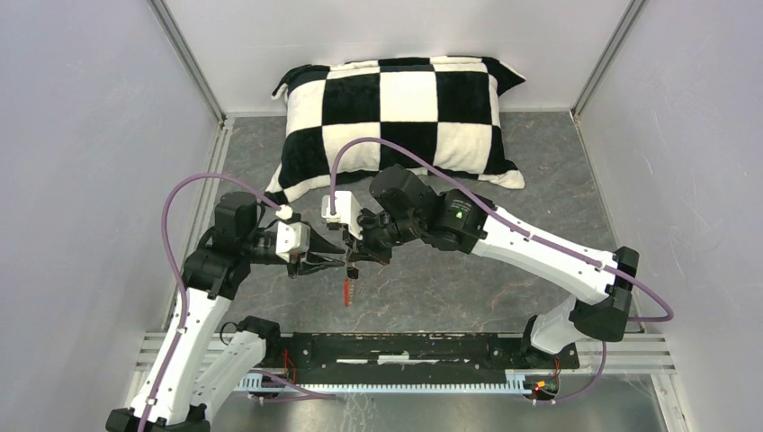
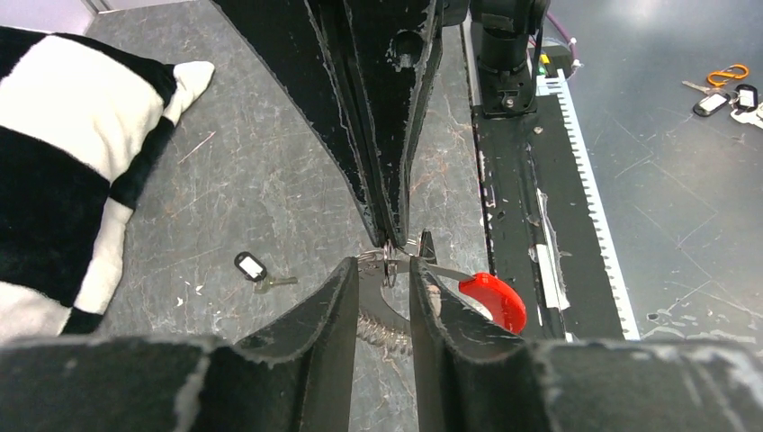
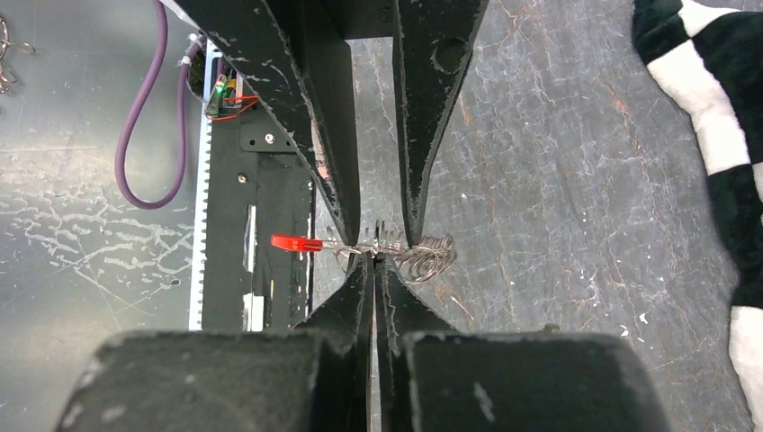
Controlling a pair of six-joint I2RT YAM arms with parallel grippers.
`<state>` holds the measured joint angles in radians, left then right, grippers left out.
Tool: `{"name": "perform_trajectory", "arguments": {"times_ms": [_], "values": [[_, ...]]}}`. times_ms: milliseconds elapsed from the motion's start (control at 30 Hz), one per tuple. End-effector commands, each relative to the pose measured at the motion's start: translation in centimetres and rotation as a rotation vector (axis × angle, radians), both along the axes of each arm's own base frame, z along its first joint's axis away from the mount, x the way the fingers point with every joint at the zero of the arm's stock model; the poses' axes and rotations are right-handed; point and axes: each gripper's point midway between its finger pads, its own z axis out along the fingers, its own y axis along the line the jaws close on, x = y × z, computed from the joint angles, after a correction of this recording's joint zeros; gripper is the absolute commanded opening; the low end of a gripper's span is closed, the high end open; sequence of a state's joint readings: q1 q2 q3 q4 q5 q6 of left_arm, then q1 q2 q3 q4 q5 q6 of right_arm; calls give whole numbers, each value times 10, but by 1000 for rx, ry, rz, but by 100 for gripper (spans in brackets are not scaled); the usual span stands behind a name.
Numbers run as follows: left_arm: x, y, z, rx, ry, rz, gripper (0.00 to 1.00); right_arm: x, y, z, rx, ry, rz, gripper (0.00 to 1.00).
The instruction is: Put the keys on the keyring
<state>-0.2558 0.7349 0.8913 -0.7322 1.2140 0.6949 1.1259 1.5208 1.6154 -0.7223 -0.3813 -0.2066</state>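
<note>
My left gripper (image 2: 385, 281) and right gripper (image 3: 373, 257) meet tip to tip above the middle of the table (image 1: 352, 258). The keyring (image 2: 389, 331), a silvery coil with a red sleeve (image 2: 493, 299), lies across the left jaws, which are closing on it. In the right wrist view the coil (image 3: 425, 257) bulges to the right and the red sleeve (image 3: 295, 242) points left. The right jaws are shut, pinching a thin silvery loop at the keyring. A small dark key head (image 2: 427, 246) pokes out beside them. Another key (image 2: 253, 266) lies flat on the table toward the pillow.
A black-and-white checkered pillow (image 1: 405, 117) lies at the back of the table. The black rail (image 1: 405, 346) with the arm bases runs along the near edge. Beyond it, off the table, lie loose tagged keys and an orange clip (image 2: 724, 85).
</note>
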Motion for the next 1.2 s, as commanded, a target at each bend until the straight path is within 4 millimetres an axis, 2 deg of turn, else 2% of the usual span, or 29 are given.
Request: {"name": "perform_trajectory", "arguments": {"times_ms": [0, 233, 367, 433, 467, 500, 567, 667, 700, 833, 1033, 1167], "values": [[-5, -2, 15, -21, -74, -43, 30, 0, 7, 25, 63, -27, 4, 1], [-4, -3, 12, -14, -75, -47, 3, -3, 12, 28, 71, -16, 21, 1], [-4, -4, 12, -13, -72, -53, 2, -2, 17, 34, 95, -14, 21, 2], [-6, -5, 15, -24, -66, -58, 2, 1, 14, 42, 129, -34, -11, 13], [-6, -6, 18, -39, -43, -53, 2, 5, 11, 48, 158, -53, -32, 15], [-6, -7, 24, -63, -17, -46, 2, 9, 7, 48, 180, -62, -56, 18], [-9, -10, 36, -120, 10, -48, 2, 13, -4, 65, 292, -82, -102, 25], [-12, -13, 59, -215, 14, -27, 2, 16, -22, 75, 416, -85, -143, 33], [-11, -13, 73, -260, -28, -13, 2, 17, -27, 81, 457, -85, -151, 34], [-12, -14, 91, -321, 20, 1, 2, 19, -37, 101, 562, -66, -156, 34], [-15, -16, 102, -369, 83, 2, 2, 13, -27, 117, 615, -14, -89, 35], [-15, -17, 104, -377, 81, 5, 2, 8, -21, 119, 619, 18, -46, 35]]}}
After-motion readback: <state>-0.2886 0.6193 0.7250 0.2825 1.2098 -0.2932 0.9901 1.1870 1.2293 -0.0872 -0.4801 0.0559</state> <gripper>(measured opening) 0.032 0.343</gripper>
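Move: The top of the keyring, pinched in my right fingertips, sits between my open left fingers, about 1 cm to the right of my left hand's point. From my left hand, the threaded key's black fob hangs some 2 cm back, 2 cm right and 3 cm lower; the red grip about 5 cm back, 2 cm right and 6 cm down. The loose key lies on the table roughly 14 cm ahead, 10 cm right and 27 cm below. I shut my left fingers on the top of the keyring while my right hand still holds it, both hands staying put. Then my right fingers part and let go, and both hands rise about 9 cm: the left keeps its pinch, fingers tipping up some 20 degrees, while the right slips off to the right, eases partly back left and ends slightly forward, fingers tilted up about 30 degrees to near level. ##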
